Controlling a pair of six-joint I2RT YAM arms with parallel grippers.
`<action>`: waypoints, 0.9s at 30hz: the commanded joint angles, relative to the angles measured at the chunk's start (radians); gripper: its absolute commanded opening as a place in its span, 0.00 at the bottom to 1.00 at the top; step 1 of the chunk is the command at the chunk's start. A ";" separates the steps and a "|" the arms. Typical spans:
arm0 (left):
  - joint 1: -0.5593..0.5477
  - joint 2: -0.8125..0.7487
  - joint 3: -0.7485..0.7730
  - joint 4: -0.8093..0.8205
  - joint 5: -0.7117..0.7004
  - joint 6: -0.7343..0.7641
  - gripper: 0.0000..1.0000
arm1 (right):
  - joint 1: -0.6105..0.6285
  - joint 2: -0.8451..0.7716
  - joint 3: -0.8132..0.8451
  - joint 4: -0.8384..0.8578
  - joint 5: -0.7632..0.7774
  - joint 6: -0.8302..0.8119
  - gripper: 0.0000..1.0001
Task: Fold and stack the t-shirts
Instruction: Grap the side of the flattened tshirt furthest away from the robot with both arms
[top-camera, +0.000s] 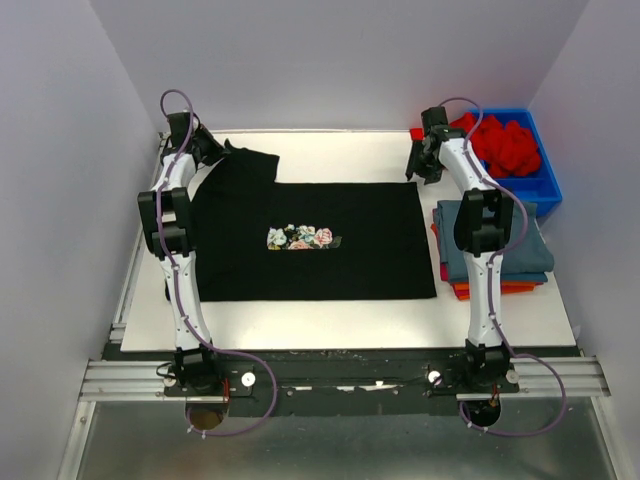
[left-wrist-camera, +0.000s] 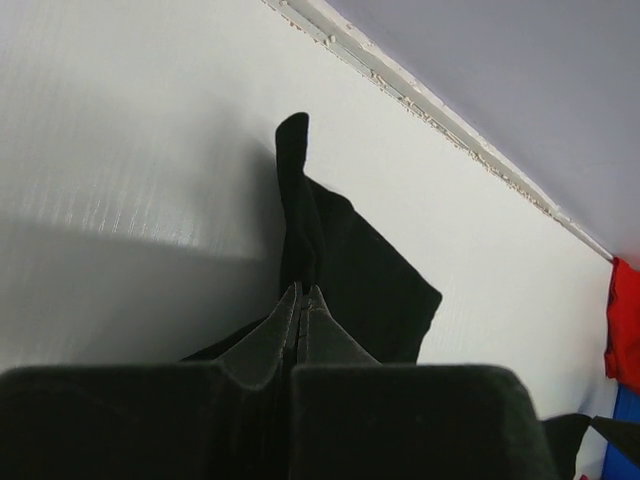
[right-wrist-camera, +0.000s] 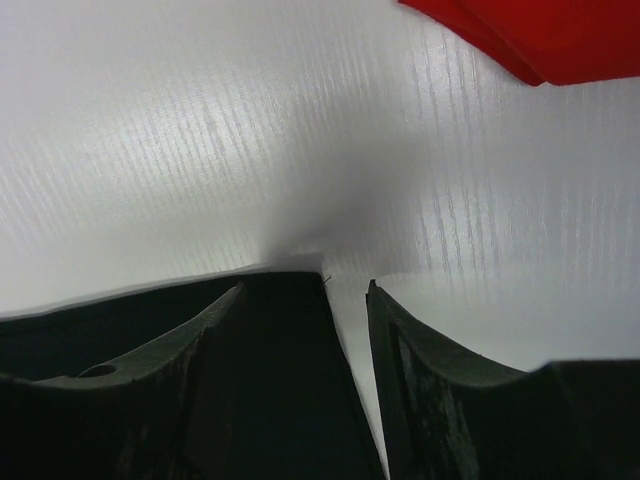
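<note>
The black t-shirt (top-camera: 330, 250) lies spread flat across the table, its small flower print (top-camera: 300, 238) facing up. At the far left corner, my left gripper (top-camera: 208, 150) is shut on the shirt's sleeve; in the left wrist view the black cloth (left-wrist-camera: 370, 280) rises from between the closed fingertips (left-wrist-camera: 303, 295). My right gripper (top-camera: 422, 168) stands at the shirt's far right corner. Its jaws are apart, and the corner of the black cloth (right-wrist-camera: 280, 380) lies loose between them, with a gap to the right finger (right-wrist-camera: 420, 360). A slate-blue tee (top-camera: 495, 240) tops a folded stack over an orange one (top-camera: 500, 290).
A blue plastic bin (top-camera: 545, 185) at the far right holds crumpled red tees (top-camera: 505, 145), and a red edge (right-wrist-camera: 540, 35) shows in the right wrist view. The folded stack sits just right of the black shirt. The enclosure's walls stand close on three sides.
</note>
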 joint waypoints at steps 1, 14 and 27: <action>0.003 -0.055 -0.013 -0.017 -0.014 0.021 0.00 | -0.015 0.045 0.046 -0.046 -0.052 0.008 0.60; 0.003 -0.063 -0.014 -0.015 -0.019 0.025 0.00 | -0.022 0.082 0.095 -0.065 -0.106 0.031 0.27; 0.006 -0.081 -0.028 0.009 -0.003 0.034 0.00 | -0.021 -0.071 -0.127 0.098 -0.091 0.021 0.01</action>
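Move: The shirt's far right corner lies practically between my open right fingertips, about 2 cm below and 1 cm to the left. From that hand, the red cloth is some 16 cm to the right and 11 cm farther out, and the folded stack about 18 cm right and 17 cm back. My left hand, already shut on the shirt's far left part, has the corner some 49 cm to its right, 9 cm back and about 4 cm lower. I sink my right hand the last 1.5 cm or so onto the shirt's far right corner, then shut the fingers from a bit over half open to fully closed, pinching the cloth there. While they close, the hand eases about 1 cm left and rolls some 5 degrees, left side up. My left hand stays put and keeps its pinch. ##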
